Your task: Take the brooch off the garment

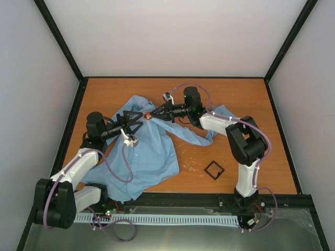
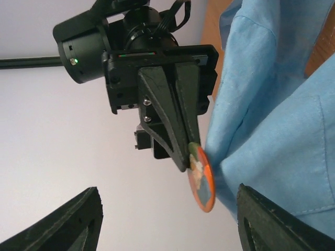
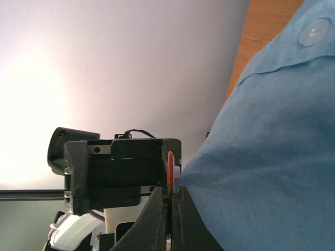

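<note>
The brooch is a small round disc with an orange rim, held up above the table against a fold of the light blue garment. My right gripper is shut on the brooch's upper edge. In the right wrist view the brooch shows edge-on, rising from between my right gripper with the garment pressed against it. In the left wrist view my left gripper stands open, one finger on each side of the brooch, touching neither it nor the cloth.
A small black hollow square frame lies on the wooden table in front of the right arm. The garment spreads over the table's left and middle. A pale shirt button shows on the cloth. Walls enclose the table.
</note>
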Robot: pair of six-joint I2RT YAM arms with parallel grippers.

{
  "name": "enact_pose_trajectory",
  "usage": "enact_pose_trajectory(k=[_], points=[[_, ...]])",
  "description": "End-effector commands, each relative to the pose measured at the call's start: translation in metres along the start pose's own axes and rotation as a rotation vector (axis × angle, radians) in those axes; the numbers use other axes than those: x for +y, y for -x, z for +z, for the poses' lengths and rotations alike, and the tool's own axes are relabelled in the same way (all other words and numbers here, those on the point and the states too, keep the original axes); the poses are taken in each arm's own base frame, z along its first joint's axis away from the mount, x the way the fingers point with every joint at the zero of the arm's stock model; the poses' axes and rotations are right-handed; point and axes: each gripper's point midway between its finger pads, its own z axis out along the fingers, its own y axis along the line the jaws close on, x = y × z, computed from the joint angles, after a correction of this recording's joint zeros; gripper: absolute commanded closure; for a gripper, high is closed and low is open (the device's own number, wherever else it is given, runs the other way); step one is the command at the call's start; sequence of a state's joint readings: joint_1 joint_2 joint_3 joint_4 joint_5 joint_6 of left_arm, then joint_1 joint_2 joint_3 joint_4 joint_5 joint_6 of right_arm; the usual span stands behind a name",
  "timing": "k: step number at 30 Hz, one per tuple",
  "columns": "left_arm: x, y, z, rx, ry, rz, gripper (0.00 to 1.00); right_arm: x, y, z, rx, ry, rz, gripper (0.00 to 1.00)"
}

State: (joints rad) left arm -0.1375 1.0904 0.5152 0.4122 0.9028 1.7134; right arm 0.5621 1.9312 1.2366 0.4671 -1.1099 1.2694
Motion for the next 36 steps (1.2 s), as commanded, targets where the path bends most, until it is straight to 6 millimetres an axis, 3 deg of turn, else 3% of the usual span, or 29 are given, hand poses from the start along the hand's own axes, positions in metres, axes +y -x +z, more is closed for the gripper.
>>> enact_pose_trajectory(k=[1, 16, 28, 33, 36], points=[[0.003, 0.0, 0.004, -0.013, 0.015, 0.109, 0.31, 0.021, -0.001, 0.006, 0.002, 0.057, -0.038, 0.97], [0.011, -0.017, 0.008, 0.055, 0.072, 0.182, 0.69, 0.027, -0.005, 0.015, 0.009, 0.037, -0.066, 0.97], [-0.001, -0.017, 0.008, 0.063, 0.055, 0.146, 0.69, 0.042, -0.002, 0.025, 0.0, 0.094, -0.06, 0.97], [0.014, -0.022, 0.006, 0.096, 0.087, 0.099, 0.92, 0.036, -0.002, 0.026, -0.001, 0.074, -0.055, 0.97], [0.021, -0.025, 0.003, 0.119, 0.093, 0.053, 0.99, 0.032, 0.0, 0.025, -0.008, 0.059, -0.051, 0.97]])
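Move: The brooch is about 3 cm ahead of the open left fingers, 3 cm to their right and some 2 cm lower; the right fingertips pinching its edge are 2 cm farther right. The garment's spread body lies roughly 18 cm back from the left hand, 2 cm to its left and 20 cm below. From the right hand, the brooch sits 2 cm left, level; the left fingertips are about 5 cm left, 3 cm back and 2 cm higher. Left reaches forward about 2 cm and pinches the brooch, while right, still gripping, brings it left and up. ##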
